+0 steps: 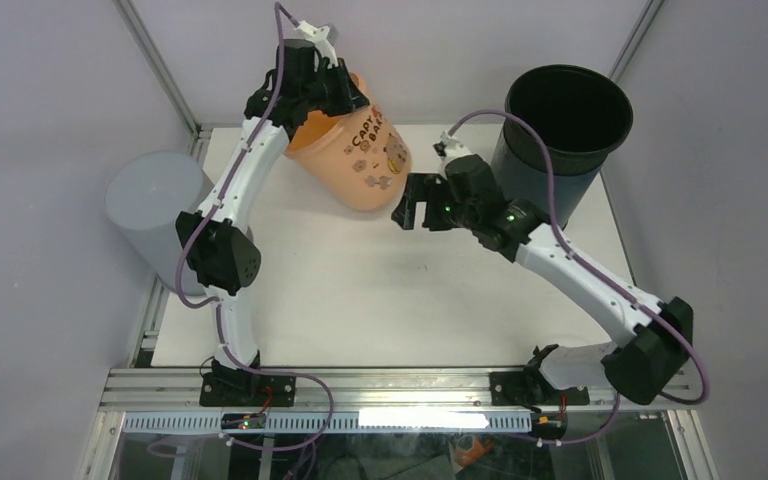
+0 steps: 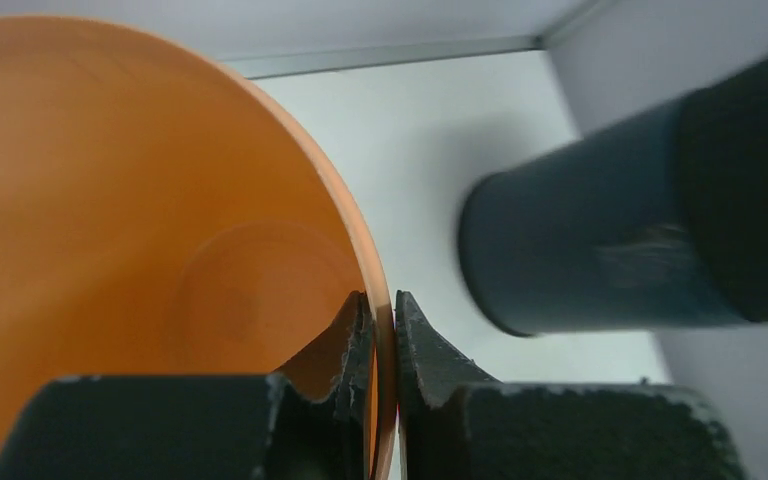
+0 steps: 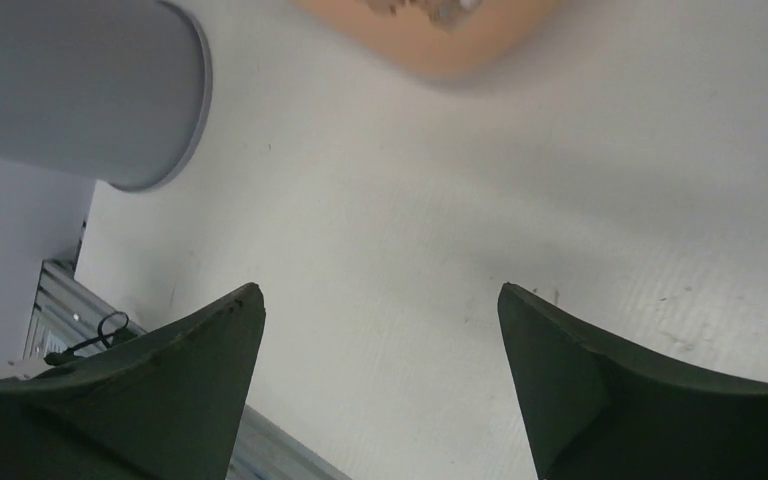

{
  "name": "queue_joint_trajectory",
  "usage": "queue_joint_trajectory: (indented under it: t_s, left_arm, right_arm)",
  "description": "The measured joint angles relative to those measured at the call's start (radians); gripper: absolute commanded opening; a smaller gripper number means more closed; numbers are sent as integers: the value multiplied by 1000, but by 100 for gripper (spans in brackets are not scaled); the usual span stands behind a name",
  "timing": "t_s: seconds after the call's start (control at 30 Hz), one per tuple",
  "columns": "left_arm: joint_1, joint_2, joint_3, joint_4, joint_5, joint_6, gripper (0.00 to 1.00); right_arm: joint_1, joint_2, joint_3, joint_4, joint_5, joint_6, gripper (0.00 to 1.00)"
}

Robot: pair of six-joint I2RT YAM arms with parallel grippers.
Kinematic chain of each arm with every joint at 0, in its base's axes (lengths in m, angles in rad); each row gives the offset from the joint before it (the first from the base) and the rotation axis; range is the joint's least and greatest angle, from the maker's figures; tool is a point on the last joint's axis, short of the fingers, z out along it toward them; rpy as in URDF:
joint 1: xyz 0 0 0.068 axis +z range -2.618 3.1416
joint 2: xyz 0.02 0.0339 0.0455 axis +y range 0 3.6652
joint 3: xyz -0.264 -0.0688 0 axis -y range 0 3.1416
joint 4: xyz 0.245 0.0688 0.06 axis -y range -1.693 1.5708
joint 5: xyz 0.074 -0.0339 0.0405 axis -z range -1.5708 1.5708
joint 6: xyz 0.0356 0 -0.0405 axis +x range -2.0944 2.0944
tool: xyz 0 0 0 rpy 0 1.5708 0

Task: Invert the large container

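The large orange container (image 1: 360, 160), printed with brown lettering, hangs tilted at the back of the white table (image 1: 380, 300), with its rim up toward the back left and its base down toward the right. My left gripper (image 1: 335, 95) is shut on that rim. In the left wrist view one finger is inside the orange wall (image 2: 160, 220) and the other outside, so the left gripper (image 2: 380, 300) pinches the thin edge. My right gripper (image 1: 410, 205) stands open just right of the container's base, with nothing between its fingers. The right gripper (image 3: 380, 295) faces bare table, and the orange base (image 3: 440, 30) shows at the top of its view.
A tall black pot (image 1: 560, 130) stands upright at the back right, close behind the right wrist; the left wrist view also shows the black pot (image 2: 600, 250). A grey cylinder (image 1: 155, 205) stands at the table's left edge, and this grey cylinder (image 3: 70, 90) also appears in the right wrist view. Walls enclose the back and both sides.
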Motion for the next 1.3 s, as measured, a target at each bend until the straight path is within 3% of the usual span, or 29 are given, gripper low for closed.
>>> queue_joint_trajectory:
  t_s: [0.27,0.47,0.6,0.83,0.87,0.97,1.03,1.13,1.3]
  left_arm:
    - [20,-109,-177,245,312,-324,0]
    - [109,-161,-513,644,487,-645,0]
    - [150,-160,-657,768,523,-774,0]
    - [167,-161,-743,866,553,-844,0]
    - [172,-161,-749,864,554,-844,4]
    - [189,-162,-751,819,549,-808,39]
    - [200,-166,-744,747,541,-739,50]
    - [214,-166,-711,603,506,-627,62]
    - [216,-166,-610,403,429,-447,64]
  right_arm:
    - [-99,-222,54,-17,56,-26,88]
    - [-191,-237,44,10,-29,22,91]
    - [-192,-207,17,29,-76,64,92]
    - [-192,-191,-123,79,-99,171,93]
    - [-192,-190,-143,87,-102,187,93]
    - [-192,-183,-215,132,-117,235,93]
    - [-192,-174,-243,153,-124,255,93]
    - [-192,-156,-254,174,-128,269,93]
    - [-192,-142,-254,217,-130,267,93]
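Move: The left hand already pinches the orange container's rim; the container is tipped, its middle roughly 8 cm back, 1 cm left and 14 cm below. From that hand the upturned grey container is about 23 cm back and 37 cm left; the dark container is 10 cm back and 38 cm right. The orange container lies some 13 cm ahead, 11 cm left and 6 cm below the open right hand. Left hand lifts the pinched rim 5 cm, rolls, lowers it 12 cm and opens; right rises, then sinks. ##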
